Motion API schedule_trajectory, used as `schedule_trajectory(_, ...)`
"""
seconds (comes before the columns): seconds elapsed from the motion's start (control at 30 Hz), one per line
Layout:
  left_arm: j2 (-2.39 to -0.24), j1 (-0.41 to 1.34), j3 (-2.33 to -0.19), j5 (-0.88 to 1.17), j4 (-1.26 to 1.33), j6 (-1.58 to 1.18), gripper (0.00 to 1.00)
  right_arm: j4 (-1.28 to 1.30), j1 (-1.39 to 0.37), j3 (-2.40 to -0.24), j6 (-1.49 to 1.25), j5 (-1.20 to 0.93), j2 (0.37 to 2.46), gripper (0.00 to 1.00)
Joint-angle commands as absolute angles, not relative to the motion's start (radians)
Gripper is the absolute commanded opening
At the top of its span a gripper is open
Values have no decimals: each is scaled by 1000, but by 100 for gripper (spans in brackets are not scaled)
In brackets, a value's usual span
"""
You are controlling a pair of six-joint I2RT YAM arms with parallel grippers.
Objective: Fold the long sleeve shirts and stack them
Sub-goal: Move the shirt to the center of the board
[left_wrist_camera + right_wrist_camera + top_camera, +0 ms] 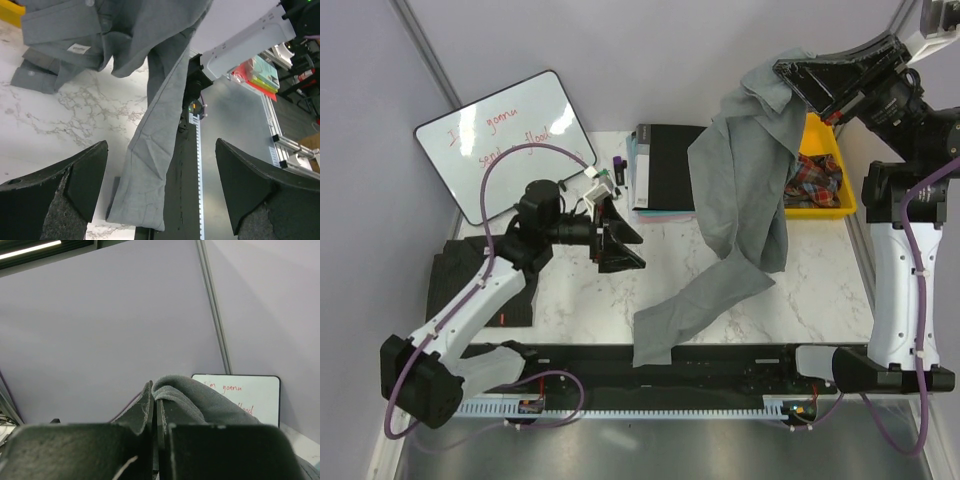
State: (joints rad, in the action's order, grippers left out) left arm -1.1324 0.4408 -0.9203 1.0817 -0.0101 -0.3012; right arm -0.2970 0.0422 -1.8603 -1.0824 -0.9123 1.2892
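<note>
The plain mid-grey shirt (740, 170) hangs from my right gripper (788, 75), which is shut on a fold of it high above the table's back right. One sleeve trails down to the table's front edge (655, 340). In the right wrist view the grey cloth (200, 402) is pinched between the closed jaws of my right gripper (156, 396). My left gripper (635, 250) is open and empty, hovering left of the shirt. In the left wrist view the hanging sleeve (150, 150) shows beyond my left gripper (161, 145), apart from it. The dark charcoal shirt (455, 270) lies folded at the left, partly under the left arm.
A black book with a teal edge (665, 165) lies at the back middle. A whiteboard (505, 140) leans at the back left. A yellow bin (825, 185) with coloured cloth stands at the back right, partly behind the shirt. A black rail (720, 365) runs along the front edge.
</note>
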Motion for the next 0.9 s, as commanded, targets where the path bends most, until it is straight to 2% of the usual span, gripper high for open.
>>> schedule_trajectory(0.0,-991,471,-914,1004,-87,-148,95,-310,9,-1784,-1029,-894,1269,0)
schedule_trajectory(0.13,-878,404,-936,942,-182,-60,95,-223,-148,-1584,-869,-800,1252,0)
schedule_trajectory(0.17,-861,375,-940,939,-187,-80,95,-189,-240,-1566,-804,-783,1262,0)
schedule_trajectory(0.2,-847,298,-946,936,-189,-104,95,-98,-286,-1559,-699,-767,1275,0)
schedule_trajectory(0.4,-799,-44,-945,946,-184,-248,96,76,-579,-1470,-478,-660,1425,2)
schedule_trajectory(0.47,-810,-87,-943,939,-204,-252,96,141,-705,-1497,-320,-615,1491,13)
schedule_trajectory(0.5,-816,-122,-942,937,-209,-252,96,212,-741,-1512,-270,-612,1511,43)
schedule_trajectory(0.53,-822,-139,-943,949,-218,-238,96,263,-777,-1547,-180,-611,1528,59)
schedule_trajectory(0.6,-850,-172,-962,947,-273,-175,96,474,-769,-1624,-91,-595,1568,80)
schedule_trajectory(0.67,-889,-175,-980,965,-354,-80,96,742,-726,-1676,126,-575,1589,81)
schedule_trajectory(0.7,-905,-175,-995,997,-385,-2,96,799,-695,-1663,187,-581,1580,89)
schedule_trajectory(0.77,-968,-160,-1009,1008,-441,118,96,886,-553,-1605,305,-589,1508,98)
schedule_trajectory(0.87,-1038,-67,-1046,944,-580,332,93,995,-358,-1504,455,-510,1439,98)
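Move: My right hand holds the gathered top of the shirt high over the right side. The center of the board lies about 65 cm below it, some 16 cm to its left and only 2 cm farther out. The black folder is roughly 26 cm beyond that center. The yellow bin lies about 25 cm to the hand's right and 30 cm ahead. From my empty left hand the center is about 29 cm below, 6 cm ahead and 5 cm right. I fling my right hand, still pinching the shirt, down some 40 cm and about 25 cm left over the board, tilting the fingers from upward to downward. Late in the drop I open them wide and let go, then swing back right. Meanwhile I draw my open left hand about 17 cm left and a little forward, arcing up and down again and turning some 40 degrees counter-clockwise. ##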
